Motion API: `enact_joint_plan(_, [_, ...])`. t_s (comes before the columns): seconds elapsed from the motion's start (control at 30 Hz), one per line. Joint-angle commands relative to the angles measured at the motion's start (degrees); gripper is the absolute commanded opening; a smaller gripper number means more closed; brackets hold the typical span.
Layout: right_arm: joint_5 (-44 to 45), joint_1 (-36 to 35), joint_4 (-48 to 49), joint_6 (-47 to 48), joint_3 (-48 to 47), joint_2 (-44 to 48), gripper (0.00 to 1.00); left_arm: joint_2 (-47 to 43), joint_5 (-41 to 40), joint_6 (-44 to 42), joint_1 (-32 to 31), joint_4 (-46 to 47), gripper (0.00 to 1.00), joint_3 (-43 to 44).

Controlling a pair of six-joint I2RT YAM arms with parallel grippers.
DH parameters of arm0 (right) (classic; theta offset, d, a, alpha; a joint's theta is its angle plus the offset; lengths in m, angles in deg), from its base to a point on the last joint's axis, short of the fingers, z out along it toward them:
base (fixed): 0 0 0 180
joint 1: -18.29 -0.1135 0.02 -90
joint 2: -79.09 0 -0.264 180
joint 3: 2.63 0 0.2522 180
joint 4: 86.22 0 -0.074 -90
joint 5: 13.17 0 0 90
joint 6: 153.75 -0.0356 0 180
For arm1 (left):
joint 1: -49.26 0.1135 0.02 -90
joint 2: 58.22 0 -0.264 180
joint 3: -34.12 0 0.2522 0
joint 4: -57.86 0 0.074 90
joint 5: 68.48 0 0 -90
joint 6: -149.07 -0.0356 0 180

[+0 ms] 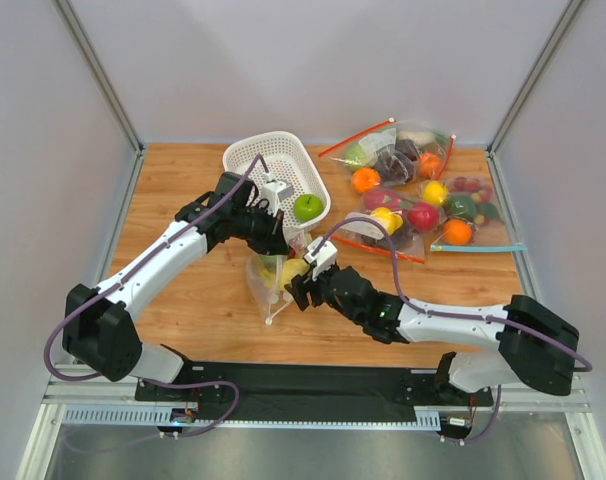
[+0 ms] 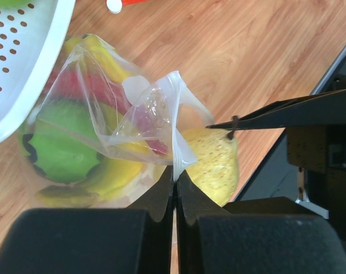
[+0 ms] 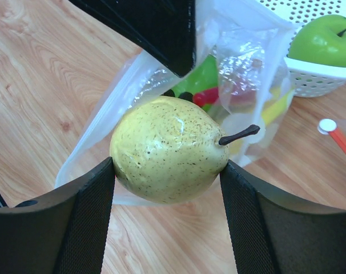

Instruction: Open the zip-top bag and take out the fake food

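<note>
The zip-top bag [image 1: 266,285] is a clear bag standing on the wood table in front of the white basket [image 1: 251,158]. My left gripper [image 2: 175,178] is shut on the bag's upper edge [image 2: 176,123] and holds it up. Inside the bag show a green apple [image 2: 59,140], a yellow banana [image 2: 110,171] and something red. My right gripper [image 3: 167,166] is shut on a yellowish speckled fruit [image 3: 167,149] with a dark stem, just outside the bag's mouth [image 3: 241,85]. In the top view this fruit [image 1: 295,268] sits between the two grippers.
A green apple [image 1: 308,207] lies in the white basket [image 3: 316,80]. Undotted bags of fruit [image 1: 413,190] with red and blue zip strips lie at the back right. A red zip strip [image 3: 341,142] shows near the basket. Grey walls enclose the table.
</note>
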Motion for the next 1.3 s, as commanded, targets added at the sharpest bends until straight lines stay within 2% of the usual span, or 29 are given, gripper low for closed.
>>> enact_joint_plan(0.0, [3.09,-0.04,-3.62,0.63,0.70,5.40,0.41,0.37,-1.56,-0.84,-0.31,-0.59,0.00,1.58])
enact_joint_plan(0.4, [5.11,0.13,-17.77,0.63,-0.96,20.10,0.40,0.38,-5.17,-0.66,-0.14,-1.65,0.00,2.02])
enact_joint_plan(0.6, [1.08,7.86,-19.19,0.80,-3.59,22.74,0.39,-0.24,-4.64,-0.84,-0.14,-1.56,0.00,2.11])
enact_joint_plan(0.67, [-2.78,12.95,-18.05,0.98,-4.74,22.31,0.39,-0.24,-4.29,-0.84,-0.14,-1.56,0.00,2.19])
enact_joint_plan(0.77, [-7.18,19.28,-16.11,1.94,-7.55,19.32,0.38,-0.59,-4.02,-0.93,-0.23,-1.47,0.00,2.11])
enact_joint_plan(0.9, [-12.19,26.22,-13.83,3.62,-12.82,9.68,0.38,-1.12,-3.50,-1.01,-0.14,-1.21,0.00,2.19])
enact_joint_plan(1.1, [-20.63,30.98,-11.01,3.27,-22.75,-1.94,0.37,-1.82,-2.97,-1.19,-0.14,-0.86,0.00,1.84])
enact_joint_plan(1.27, [-25.99,31.69,-11.71,2.74,-35.11,-14.33,0.37,-2.00,-3.06,-1.28,-0.14,-0.86,0.00,1.84])
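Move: The right hand holds the yellow pear at the bag's open mouth, with the middle of the basket about 18 cm ahead, 3 cm left and 8 cm below. The green apple in the basket is some 13 cm ahead, 2 cm right and 5 cm down; the open bag's contents lie about 3 cm left, 2 cm ahead and 6 cm down. The left hand, pinching the bag's rim, has the basket about 13 cm ahead, 1 cm left and 13 cm below. The right hand keeps its grip on the yellow pear and first draws it right and up, about 5 cm each way, away from the open bag, then swings it some 20 cm forward to the basket's right side, still rising a little, veering right and then back left as the wrist turns roughly 15 degrees clockwise. The left hand stays shut on the bag's rim, sinking only about a centimetre with a slight tilt, and keeps the bag in place. ##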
